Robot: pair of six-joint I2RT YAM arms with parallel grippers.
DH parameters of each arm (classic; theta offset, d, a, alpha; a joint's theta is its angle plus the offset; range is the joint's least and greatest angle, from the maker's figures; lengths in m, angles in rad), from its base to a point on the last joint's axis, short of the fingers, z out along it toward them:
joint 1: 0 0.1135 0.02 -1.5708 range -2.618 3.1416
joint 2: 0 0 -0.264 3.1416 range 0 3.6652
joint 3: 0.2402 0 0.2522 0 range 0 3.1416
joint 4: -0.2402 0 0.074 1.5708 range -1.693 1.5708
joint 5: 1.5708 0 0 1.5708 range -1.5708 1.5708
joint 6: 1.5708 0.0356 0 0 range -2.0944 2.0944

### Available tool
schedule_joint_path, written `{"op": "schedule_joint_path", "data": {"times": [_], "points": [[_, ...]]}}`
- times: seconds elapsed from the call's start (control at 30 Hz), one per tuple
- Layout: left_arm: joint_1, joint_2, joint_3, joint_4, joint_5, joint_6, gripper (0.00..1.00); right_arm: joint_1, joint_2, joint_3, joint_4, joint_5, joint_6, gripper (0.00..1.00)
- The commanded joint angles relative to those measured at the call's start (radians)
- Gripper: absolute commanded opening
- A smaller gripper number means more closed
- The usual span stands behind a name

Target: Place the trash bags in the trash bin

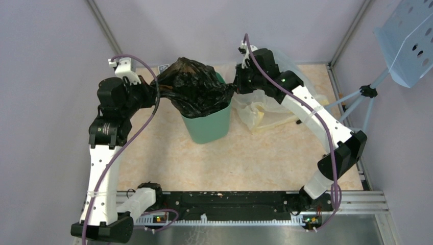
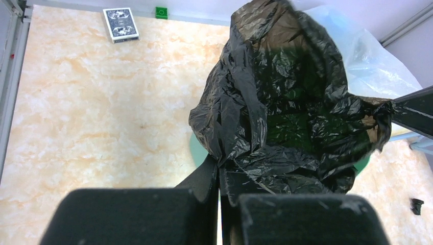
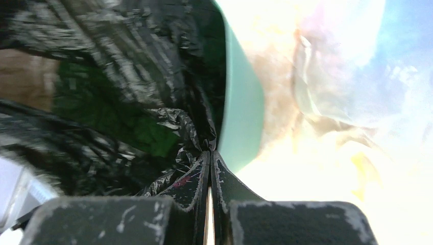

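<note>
The black trash bag (image 1: 193, 87) hangs open over the mouth of the mint-green trash bin (image 1: 208, 125), stretched between both grippers. My left gripper (image 1: 155, 93) is shut on the bag's left edge; in the left wrist view (image 2: 220, 166) its fingers pinch the plastic (image 2: 275, 102) above the bin rim (image 2: 195, 148). My right gripper (image 1: 236, 87) is shut on the bag's right edge; in the right wrist view (image 3: 210, 153) it pinches black plastic (image 3: 127, 76) just beside the bin wall (image 3: 242, 117). The bag's lower part dips inside the bin.
A translucent clear-yellowish plastic bag (image 1: 263, 109) lies right of the bin, under my right arm. A card deck (image 2: 121, 24) and a small green block (image 2: 161, 12) lie near the back wall. A small black piece (image 2: 417, 206) lies on the table. A blue perforated panel (image 1: 408, 41) stands far right.
</note>
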Motion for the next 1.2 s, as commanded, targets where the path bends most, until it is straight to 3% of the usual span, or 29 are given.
{"op": "schedule_joint_path", "data": {"times": [0.0, 0.23, 0.47, 0.7, 0.9, 0.97, 1.17], "points": [[0.005, -0.016, -0.025, -0.041, -0.018, 0.020, 0.00, -0.039, -0.058, -0.048, -0.002, 0.060, -0.031, 0.00], [0.006, -0.016, -0.132, -0.049, -0.116, 0.028, 0.00, -0.075, -0.045, -0.069, -0.013, 0.171, -0.080, 0.00], [0.005, -0.009, -0.221, 0.049, -0.035, 0.000, 0.00, -0.075, -0.035, -0.069, -0.023, 0.135, -0.119, 0.00], [0.005, -0.062, -0.201, 0.076, -0.010, 0.000, 0.00, -0.075, -0.124, -0.063, -0.036, 0.147, -0.162, 0.41], [0.005, -0.103, -0.168, 0.022, -0.005, -0.002, 0.00, -0.031, -0.198, -0.057, -0.068, 0.159, -0.151, 0.62], [0.005, -0.110, -0.169, 0.010, 0.004, -0.003, 0.00, 0.009, -0.201, -0.032, -0.086, 0.182, -0.141, 0.75], [0.005, -0.135, -0.185, -0.009, 0.046, -0.015, 0.00, 0.127, -0.178, 0.042, -0.119, 0.369, 0.029, 0.81]]}}
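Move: The bin's middle is about 13 cm left, 3 cm back and 18 cm below the right hand; the black bag's mouth is some 15 cm left of that hand and 3 cm below, level fore and aft. The clear bag lies roughly 20 cm right, 5 cm ahead, 27 cm down. From the left hand, the bin is about 18 cm right, 2 cm ahead, 24 cm down, and the black bag 17 cm right, 1 cm ahead, 8 cm down. Right hand goes right and down about 5 cm, releases the bag, rises back; left, still gripping, dips 10. ##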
